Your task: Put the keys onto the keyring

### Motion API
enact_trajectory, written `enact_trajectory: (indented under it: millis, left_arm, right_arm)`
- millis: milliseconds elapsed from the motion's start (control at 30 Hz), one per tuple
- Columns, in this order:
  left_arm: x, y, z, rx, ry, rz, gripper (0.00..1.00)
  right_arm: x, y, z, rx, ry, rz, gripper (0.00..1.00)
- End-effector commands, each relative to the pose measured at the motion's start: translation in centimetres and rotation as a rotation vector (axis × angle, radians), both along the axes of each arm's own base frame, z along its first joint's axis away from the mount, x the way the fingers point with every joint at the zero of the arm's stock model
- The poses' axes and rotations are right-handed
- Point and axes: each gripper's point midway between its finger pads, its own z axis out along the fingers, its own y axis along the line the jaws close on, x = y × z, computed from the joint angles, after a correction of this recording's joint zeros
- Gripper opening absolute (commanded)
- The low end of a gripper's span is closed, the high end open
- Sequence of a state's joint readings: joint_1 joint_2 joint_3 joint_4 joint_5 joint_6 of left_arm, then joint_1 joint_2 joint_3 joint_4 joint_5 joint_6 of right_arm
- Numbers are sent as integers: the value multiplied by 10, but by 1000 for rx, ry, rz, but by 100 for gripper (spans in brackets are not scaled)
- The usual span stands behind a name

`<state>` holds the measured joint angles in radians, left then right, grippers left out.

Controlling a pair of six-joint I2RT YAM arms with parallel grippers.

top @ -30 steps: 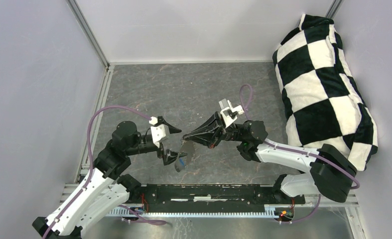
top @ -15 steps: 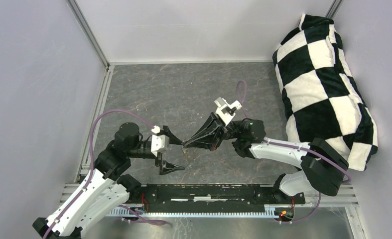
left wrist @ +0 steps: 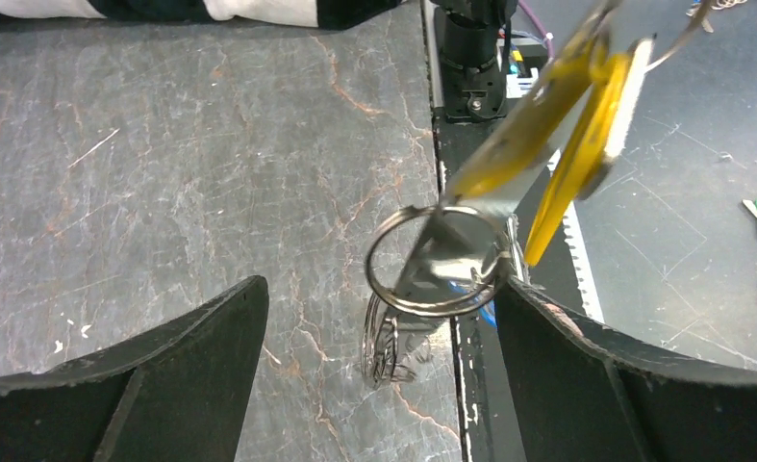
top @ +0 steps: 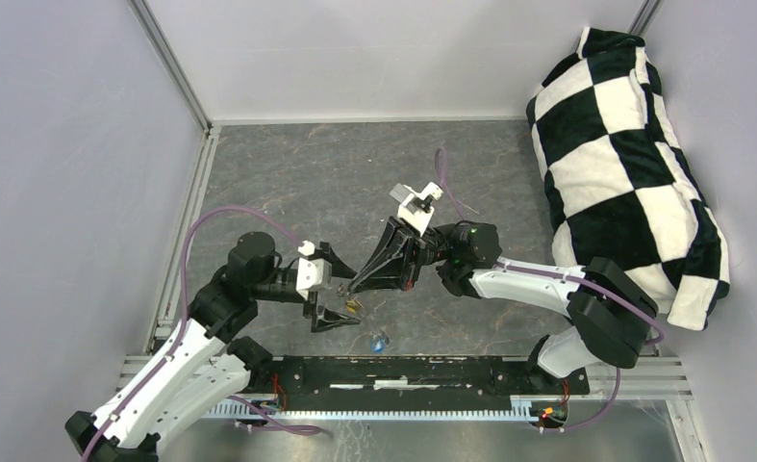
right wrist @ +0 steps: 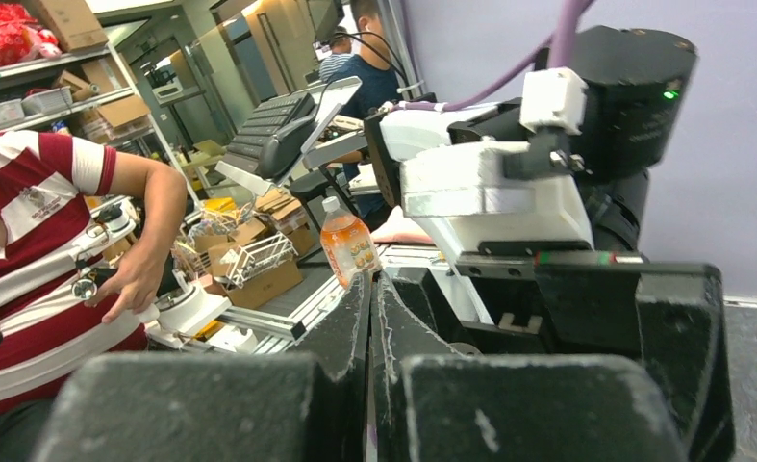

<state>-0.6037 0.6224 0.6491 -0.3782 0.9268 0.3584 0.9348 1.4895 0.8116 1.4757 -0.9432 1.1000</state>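
My right gripper (top: pixel 353 287) is shut; its closed tips (right wrist: pixel 372 281) hide what they pinch. In the top view the brass-gold key (top: pixel 353 306) hangs just below them. In the left wrist view this key (left wrist: pixel 538 135), with a yellowish head, slants down into the silver keyring (left wrist: pixel 422 308), which hangs on its lower end. My left gripper (top: pixel 350 296) is open and empty. Its fingers stand on either side of the ring (left wrist: pixel 382 289), and the ring brushes the right finger (left wrist: pixel 547 346). The blue-headed key (top: pixel 381 340) hangs from the keyring below the grippers, partly hidden behind the ring (left wrist: pixel 487 310).
A black-and-white chequered cushion (top: pixel 624 164) lies along the right wall. A black rail (top: pixel 422 371) runs along the table's front edge. Metal wall rails (top: pixel 193 207) border the left side.
My left gripper has closed slightly. The blue key now hangs below the grippers. My right gripper has moved only slightly, still between the left fingers.
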Motion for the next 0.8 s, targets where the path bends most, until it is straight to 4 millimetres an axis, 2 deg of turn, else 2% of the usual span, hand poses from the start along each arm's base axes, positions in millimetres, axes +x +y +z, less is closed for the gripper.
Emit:
enact_trajectory:
  millis: [0,33,167,233,400,467,633,767]
  left_arm:
    - [-8,-7,18,-56,-16,-83,87]
    - [-10,-7,18,-57,-16,-97,81]
    - [-16,-5,15,-39,-19,-127,42]
    - [-18,-4,15,-33,-13,-128,26]
    - [-18,-4,12,-25,23,-127,15]
    - [-16,-6,12,-27,37,-124,11]
    - [-9,-6,16,-22,12,-91,8]
    - [1,-6,23,-31,-28,-33,8]
  right_arm:
    - [-24,-25,44,262,-236,20,0]
    - [-23,-23,43,251,-237,14,0]
    - [-15,-14,35,189,-260,-26,0]
    - [-7,-9,27,138,-265,-59,8]
    - [18,-9,13,31,-313,-183,35]
    - [29,-10,8,-15,-360,-242,55]
    - [59,-24,-14,-170,-463,-415,72]
    - [63,-38,-38,-277,-440,-464,79]
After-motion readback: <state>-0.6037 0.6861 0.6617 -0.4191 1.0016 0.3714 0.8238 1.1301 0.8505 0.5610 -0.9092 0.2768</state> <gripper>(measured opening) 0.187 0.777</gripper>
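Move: The keyring hangs from the right hand's shut tips and runs down between the left's open fingers. Its middle is about 2 cm back, 3 cm right and 1 cm below the left hand, and some 4 cm back, 2 cm right and 5 cm below the right. From the left hand, the yellow key tag is roughly 2 cm back and 3 cm above, straight in line sideways. The blue tag dangles about 8 cm back, 4 cm right and 8 cm down. The left fingers close from wide open and pinch the keyring's plate among its rings, while that hand eases back and down only about 1 cm. Once they have nearly shut, the right fingers open and let the keyring go; the right hand draws away some 5 cm forward and about 3 cm right, swinging clockwise and tipping by some 30 degrees. ##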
